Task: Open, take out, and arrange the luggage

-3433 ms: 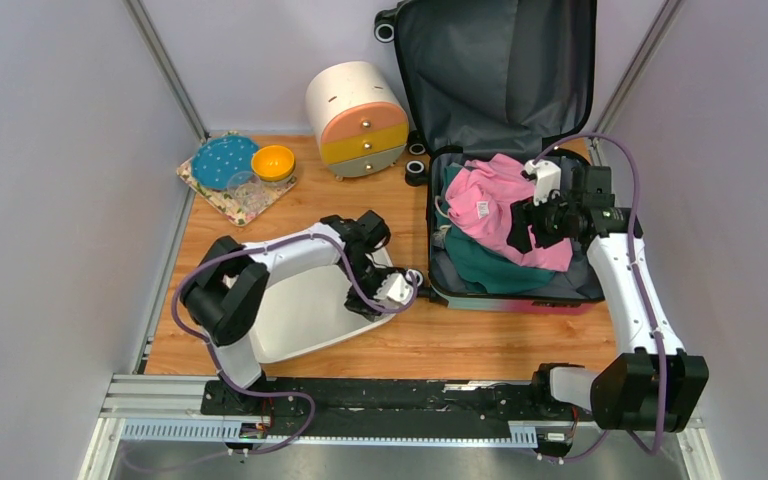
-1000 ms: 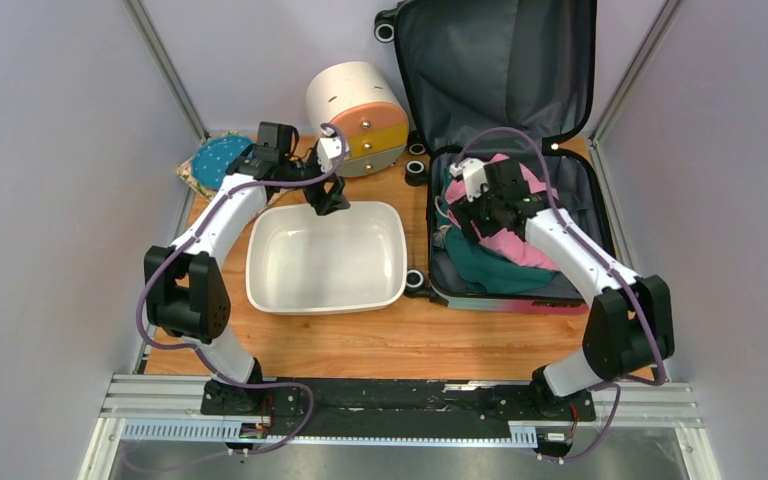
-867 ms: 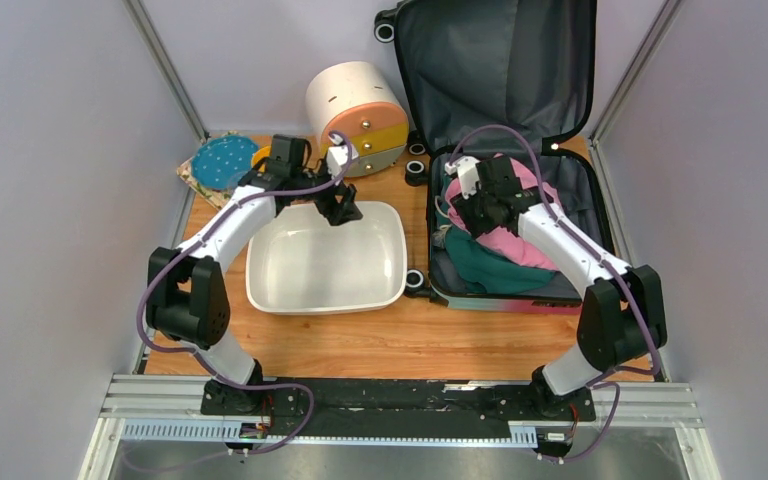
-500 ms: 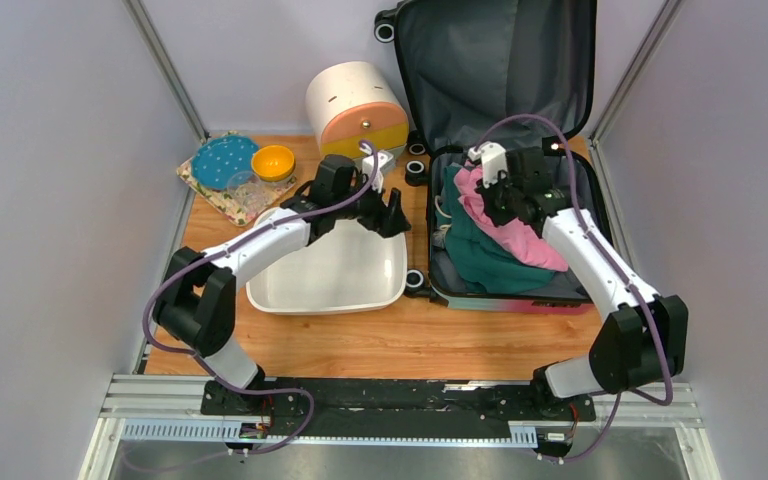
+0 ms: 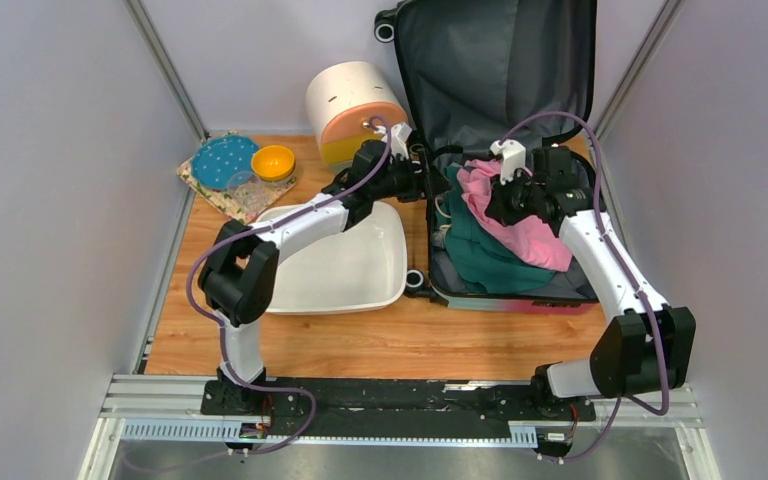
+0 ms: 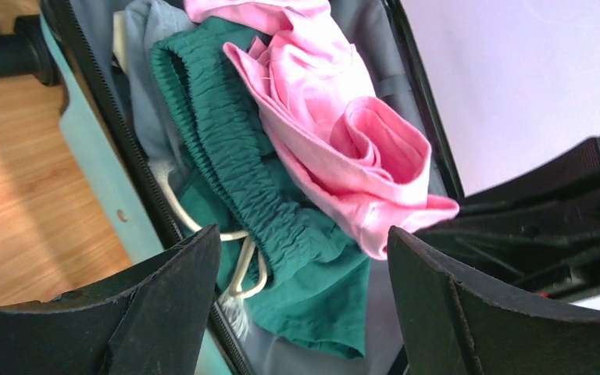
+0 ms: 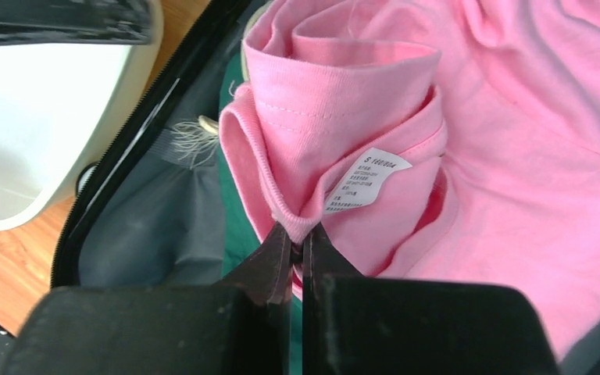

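Note:
The luggage (image 5: 500, 70) lies open at the back right, its lid up against the wall and its teal wall (image 6: 101, 172) close to my left gripper. A pink garment (image 5: 522, 232) lies inside on a green one (image 5: 485, 262) with a white drawstring (image 6: 234, 266). My right gripper (image 5: 496, 203) is over the case, shut on a folded edge of the pink garment (image 7: 406, 117) just below its white label (image 7: 367, 180); in its wrist view the gripper (image 7: 297, 234) pinches the cloth. My left gripper (image 5: 436, 183) hangs open at the case's left rim, its jaws (image 6: 303, 242) wide above the green garment (image 6: 234, 148) and holding nothing.
A white basin (image 5: 330, 272) sits left of the luggage under my left arm. A round cream drawer cabinet (image 5: 355, 110) stands behind it. A patterned mat with a blue plate (image 5: 225, 160) and an orange bowl (image 5: 273, 162) lies at the far left. Walls close in on both sides.
My left arm swung right from the basin's back rim to the luggage's left edge. My right gripper shut on the pink garment.

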Available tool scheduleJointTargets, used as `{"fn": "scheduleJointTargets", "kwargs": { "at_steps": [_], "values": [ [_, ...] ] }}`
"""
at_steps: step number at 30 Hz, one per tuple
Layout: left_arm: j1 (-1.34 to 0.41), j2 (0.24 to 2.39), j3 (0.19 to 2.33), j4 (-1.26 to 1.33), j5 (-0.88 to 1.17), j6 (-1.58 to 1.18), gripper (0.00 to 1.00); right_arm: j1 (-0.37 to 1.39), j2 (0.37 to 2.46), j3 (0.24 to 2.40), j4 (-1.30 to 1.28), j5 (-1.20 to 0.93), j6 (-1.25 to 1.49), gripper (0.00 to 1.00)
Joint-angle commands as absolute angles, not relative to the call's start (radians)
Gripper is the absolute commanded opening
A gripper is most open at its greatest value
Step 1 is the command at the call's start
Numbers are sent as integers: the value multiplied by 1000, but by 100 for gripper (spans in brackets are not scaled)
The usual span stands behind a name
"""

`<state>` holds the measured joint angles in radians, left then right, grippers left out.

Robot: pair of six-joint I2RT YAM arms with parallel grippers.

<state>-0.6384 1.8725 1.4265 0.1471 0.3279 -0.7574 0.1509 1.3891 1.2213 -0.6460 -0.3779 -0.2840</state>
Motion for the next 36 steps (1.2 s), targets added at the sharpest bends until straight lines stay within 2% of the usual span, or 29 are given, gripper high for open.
{"fn": "scheduleJointTargets", "kwargs": {
  "at_steps": [1, 16, 22, 29, 36],
  "values": [
    [-655, 1924, 1499, 221, 319, -913, 86, 152, 1353, 1220, -597, -471, -244, 0],
    [-710, 2019, 1488, 518, 382, -992, 86, 152, 1408, 1218, -577, -552, -193, 0],
    [-738, 2019, 1468, 540, 385, -1011, 86, 152, 1417, 1212, -561, -542, -187, 0],
    [-756, 2049, 1470, 378, 313, -989, 86, 150, 1398, 1219, -542, -546, -176, 0],
    [-770, 2069, 1503, 325, 308, -927, 87, 150, 1385, 1219, -540, -566, -175, 0]
  ]
}}
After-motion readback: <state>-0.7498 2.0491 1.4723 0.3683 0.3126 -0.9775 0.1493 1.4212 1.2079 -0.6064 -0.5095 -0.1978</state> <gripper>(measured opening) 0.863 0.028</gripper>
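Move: The pink shirt's gathered collar, already pinched in the right fingers, is about 10 cm to the left gripper's right, 4 back and 4 below; from the right gripper it stands some 2 cm ahead and 2 left. From the left gripper, the green garment lies roughly 14 cm right, 14 back and 12 down; the white bin's middle is 24 cm left, 15 back and 18 down; the drawer cabinet is 15 cm left, 11 ahead and 10 lower. Bring the open left gripper about 7 cm right and slightly back to the shirt's collar, rising some 3 cm midway, then sinking so its fingers straddle the folds beside the right fingertips. Keep it open, rolling it about 15 degrees, then partly back. Keep the right pinch shut and ease the collar some 2.5 cm left to meet it. ##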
